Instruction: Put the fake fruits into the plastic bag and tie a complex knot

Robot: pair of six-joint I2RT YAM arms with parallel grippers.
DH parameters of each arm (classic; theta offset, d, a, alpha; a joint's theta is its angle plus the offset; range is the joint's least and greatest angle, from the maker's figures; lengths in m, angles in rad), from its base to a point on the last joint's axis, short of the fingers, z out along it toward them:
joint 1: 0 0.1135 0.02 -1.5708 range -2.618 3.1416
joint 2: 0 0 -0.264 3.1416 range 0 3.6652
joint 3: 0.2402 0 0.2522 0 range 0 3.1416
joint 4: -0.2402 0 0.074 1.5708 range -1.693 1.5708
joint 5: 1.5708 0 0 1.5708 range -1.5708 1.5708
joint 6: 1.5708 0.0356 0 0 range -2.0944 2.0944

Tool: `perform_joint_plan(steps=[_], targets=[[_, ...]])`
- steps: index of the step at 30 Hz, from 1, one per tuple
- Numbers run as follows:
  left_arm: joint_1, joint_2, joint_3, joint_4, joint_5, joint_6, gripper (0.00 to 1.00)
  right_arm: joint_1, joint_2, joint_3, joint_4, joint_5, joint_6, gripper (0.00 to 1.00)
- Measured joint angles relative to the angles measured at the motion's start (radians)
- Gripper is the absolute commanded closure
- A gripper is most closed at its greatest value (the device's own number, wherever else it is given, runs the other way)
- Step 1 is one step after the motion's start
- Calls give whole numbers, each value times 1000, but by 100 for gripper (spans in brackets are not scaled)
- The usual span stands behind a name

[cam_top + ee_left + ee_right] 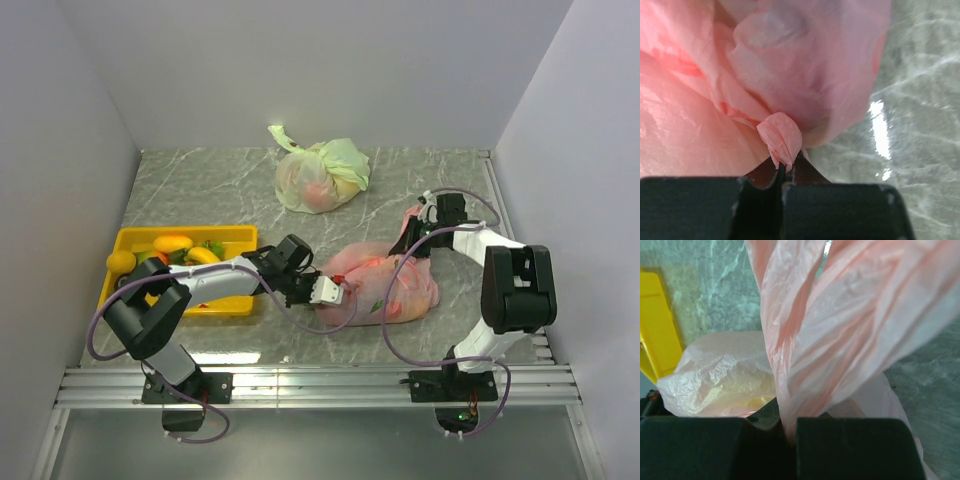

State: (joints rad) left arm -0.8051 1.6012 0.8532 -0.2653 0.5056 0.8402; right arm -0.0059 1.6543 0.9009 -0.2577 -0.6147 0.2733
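Observation:
The pink plastic bag (pixel 385 280) lies bulging on the table right of centre, with red fake fruits (pixel 392 306) showing through its film. More fake fruits (pixel 172 243), yellow, orange and green, lie in the yellow tray. My left gripper (pixel 334 291) is at the bag's left end, shut on a small crumpled fold of pink film (pixel 782 135). My right gripper (pixel 414 232) is at the bag's far right corner, shut on a twisted handle strip (pixel 805 340) that rises from between its jaws. The bag's body (pixel 722 380) shows a yellowish fruit inside.
The yellow tray (pixel 236 234) sits at the left, under my left arm. A pale green-and-white knotted bag (pixel 320 175) rests at the back centre. Walls close the table on the left, back and right. Marbled table surface (pixel 920 125) shows right of the bag.

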Motion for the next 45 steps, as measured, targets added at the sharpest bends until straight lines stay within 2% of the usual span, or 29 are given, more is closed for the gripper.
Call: perform_joint_plan(steps=[9, 16, 20, 24, 30, 33, 34, 36, 37, 38, 40, 43, 45], targets=[[48, 8, 29, -76, -3, 35, 100, 33, 8, 3, -15, 5, -31, 100], [190, -56, 224, -330, 127, -4, 100, 47, -88, 37, -78, 11, -122, 100], [200, -114, 350, -453, 208, -59, 100, 74, -207, 79, -118, 47, -211, 100], [198, -112, 451, -500, 266, -134, 100, 127, -298, 100, -126, 100, -298, 100], [219, -64, 552, -517, 311, -215, 100, 237, -303, 100, -129, 188, -346, 100], [237, -50, 590, -536, 320, -213, 100, 238, -299, 113, -149, 232, -353, 89], [241, -50, 599, -548, 324, -208, 100, 225, -298, 123, -162, 229, -356, 80], [251, -50, 611, -564, 332, -205, 100, 187, -299, 152, -180, 207, -357, 70], [252, -50, 613, -566, 336, -205, 100, 166, -302, 169, -186, 193, -362, 58], [252, -51, 613, -566, 337, -208, 100, 148, -307, 186, -192, 175, -365, 54], [252, -56, 604, -552, 336, -227, 100, 119, -325, 214, -200, 146, -380, 53], [252, -87, 554, -476, 328, -297, 100, 101, -361, 243, -214, 102, -402, 40], [252, -98, 531, -438, 318, -342, 100, 96, -375, 258, -235, 97, -418, 37]])
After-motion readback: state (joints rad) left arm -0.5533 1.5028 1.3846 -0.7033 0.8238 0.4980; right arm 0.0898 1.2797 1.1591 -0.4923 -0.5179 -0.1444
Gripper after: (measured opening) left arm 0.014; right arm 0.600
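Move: The plastic bag with the fruits lies low between the hands, and each already pinches a gathered piece of it. The bag's middle is about 16 cm right of the left hand and 3 cm farther out, and some 9 cm back and 5 cm left of the right hand, slightly below it. The green bag stands about 32 cm ahead of the left hand and 1 cm to its right; the yellow bin's middle is some 32 cm left of that hand and 8 cm ahead. The plastic bag's two pinched ends are drawn upward: the left hand keeps its grip and rises about 20 cm, edging 5 cm forward and tilting. The right hand climbs some 18 cm with a short swing left and back on the way, its fingers swinging from steeply down towards forward by roughly 40 degrees; late in the climb they open wide around the gathered plastic, ending their pinch. ##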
